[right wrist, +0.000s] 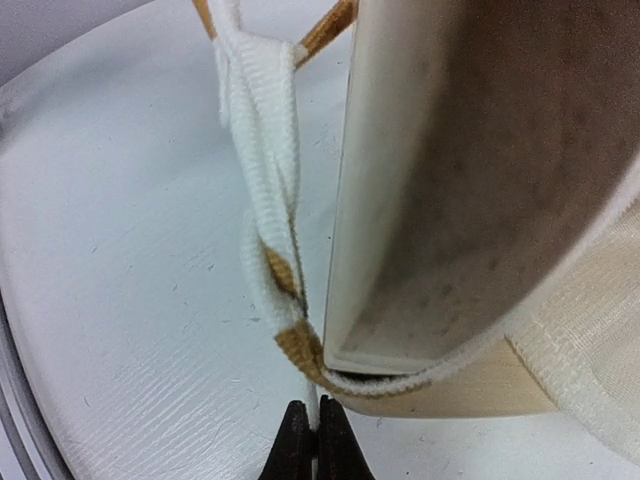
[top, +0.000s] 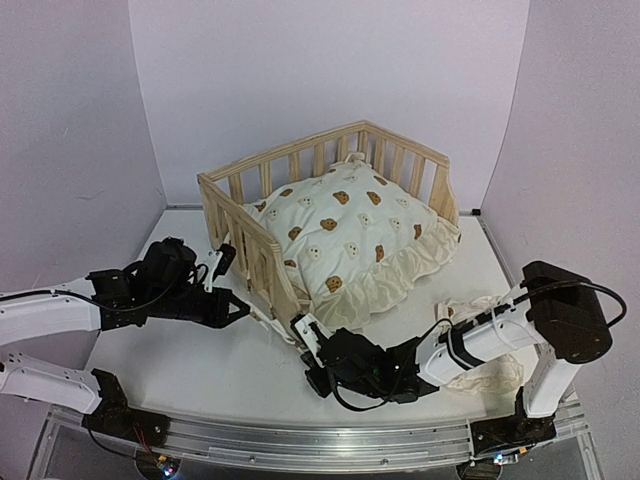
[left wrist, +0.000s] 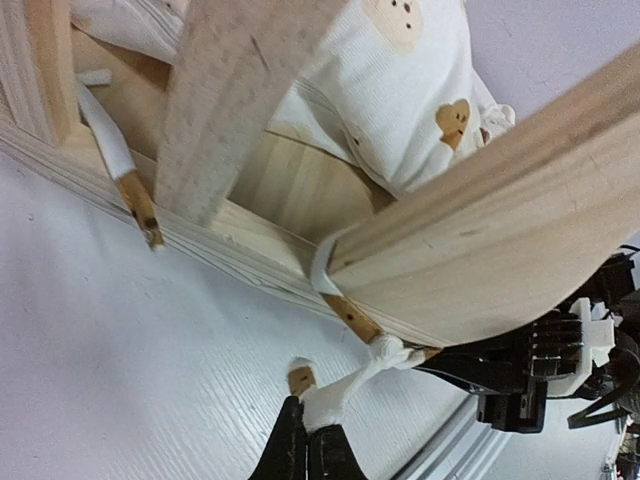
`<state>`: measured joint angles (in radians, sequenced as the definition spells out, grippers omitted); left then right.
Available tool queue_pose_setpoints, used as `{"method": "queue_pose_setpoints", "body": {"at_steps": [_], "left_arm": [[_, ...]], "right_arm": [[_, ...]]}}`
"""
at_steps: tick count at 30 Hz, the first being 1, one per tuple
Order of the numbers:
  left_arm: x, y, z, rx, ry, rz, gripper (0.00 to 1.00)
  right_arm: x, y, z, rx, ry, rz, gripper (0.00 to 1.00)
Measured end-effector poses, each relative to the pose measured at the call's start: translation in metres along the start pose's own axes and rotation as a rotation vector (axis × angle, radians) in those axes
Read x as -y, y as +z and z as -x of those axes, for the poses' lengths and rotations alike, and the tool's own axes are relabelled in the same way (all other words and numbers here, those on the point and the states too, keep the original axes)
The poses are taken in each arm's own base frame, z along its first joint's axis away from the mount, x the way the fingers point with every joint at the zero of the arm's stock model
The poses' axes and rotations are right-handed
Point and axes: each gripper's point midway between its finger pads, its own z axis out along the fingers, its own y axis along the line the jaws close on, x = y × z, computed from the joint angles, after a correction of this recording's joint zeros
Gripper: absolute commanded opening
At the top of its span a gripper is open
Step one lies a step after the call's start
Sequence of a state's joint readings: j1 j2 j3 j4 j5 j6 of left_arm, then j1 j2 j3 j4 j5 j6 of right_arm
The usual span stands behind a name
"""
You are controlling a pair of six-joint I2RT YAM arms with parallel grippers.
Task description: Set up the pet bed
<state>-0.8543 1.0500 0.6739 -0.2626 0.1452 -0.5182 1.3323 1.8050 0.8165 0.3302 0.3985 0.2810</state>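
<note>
The pet bed (top: 246, 246), a pale wooden frame with slatted rails, stands at the table's middle with a cream bear-print cushion (top: 350, 235) lying in it. At its near left corner post (left wrist: 480, 250) the cushion's white and tan ties (left wrist: 352, 384) are knotted. My left gripper (top: 240, 308) comes in from the left and is shut (left wrist: 306, 415) on one tie end, well above the table. From the right, my right gripper (top: 300, 325) is shut (right wrist: 317, 408) on the other tie strand (right wrist: 265, 170), just beside the post's foot (right wrist: 470, 180).
A crumpled cream fabric piece (top: 478, 308) lies on the table at the right, partly under my right arm. The cushion's frilled edge (top: 420, 265) hangs out over the bed's open front. Purple walls close in the table on three sides.
</note>
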Motion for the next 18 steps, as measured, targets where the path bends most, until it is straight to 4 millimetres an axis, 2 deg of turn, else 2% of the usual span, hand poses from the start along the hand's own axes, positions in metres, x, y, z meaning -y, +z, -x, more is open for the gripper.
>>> {"method": "queue_pose_setpoints", "body": {"at_steps": [5, 11, 13, 18], "left_arm": [[-0.017, 0.005, 0.016, 0.025, 0.038, 0.094, 0.0], [-0.053, 0.031, 0.005, -0.04, 0.023, 0.215, 0.0], [-0.06, 0.035, 0.005, -0.041, 0.019, 0.237, 0.0], [-0.067, 0.034, 0.026, 0.032, 0.006, 0.242, 0.0]], "right_arm": [[0.002, -0.001, -0.002, -0.008, 0.016, -0.012, 0.0], [0.0, -0.004, -0.007, -0.034, 0.063, 0.015, 0.0], [0.0, -0.008, -0.007, -0.037, 0.091, 0.029, 0.0], [-0.001, -0.028, 0.005, -0.013, 0.18, 0.084, 0.0]]}}
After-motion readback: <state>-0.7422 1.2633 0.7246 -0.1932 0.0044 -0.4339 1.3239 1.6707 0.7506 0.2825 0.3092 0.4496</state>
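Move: The strap knot at the foot of the bed's near corner post lies about 9 cm right of the left hand, 2 cm back and 10 below. From the right hand it is just 2 cm ahead and 2 left, level. The post's middle is some 8 cm right of the left hand, level fore and aft, 2 below; a loose strap end hangs about 8 cm ahead, 3 right and 11 below. The knotted strap is drawn out between two closed grippers: the left, still pinching one end, goes forward about 7 cm along the slatted side, away from the knot, drifting left and rising slightly before sinking some 4 cm, its wrist turning about 15 degrees. The right keeps its end and, after nearly holding still, pulls back, right and up by 2–3 cm. ##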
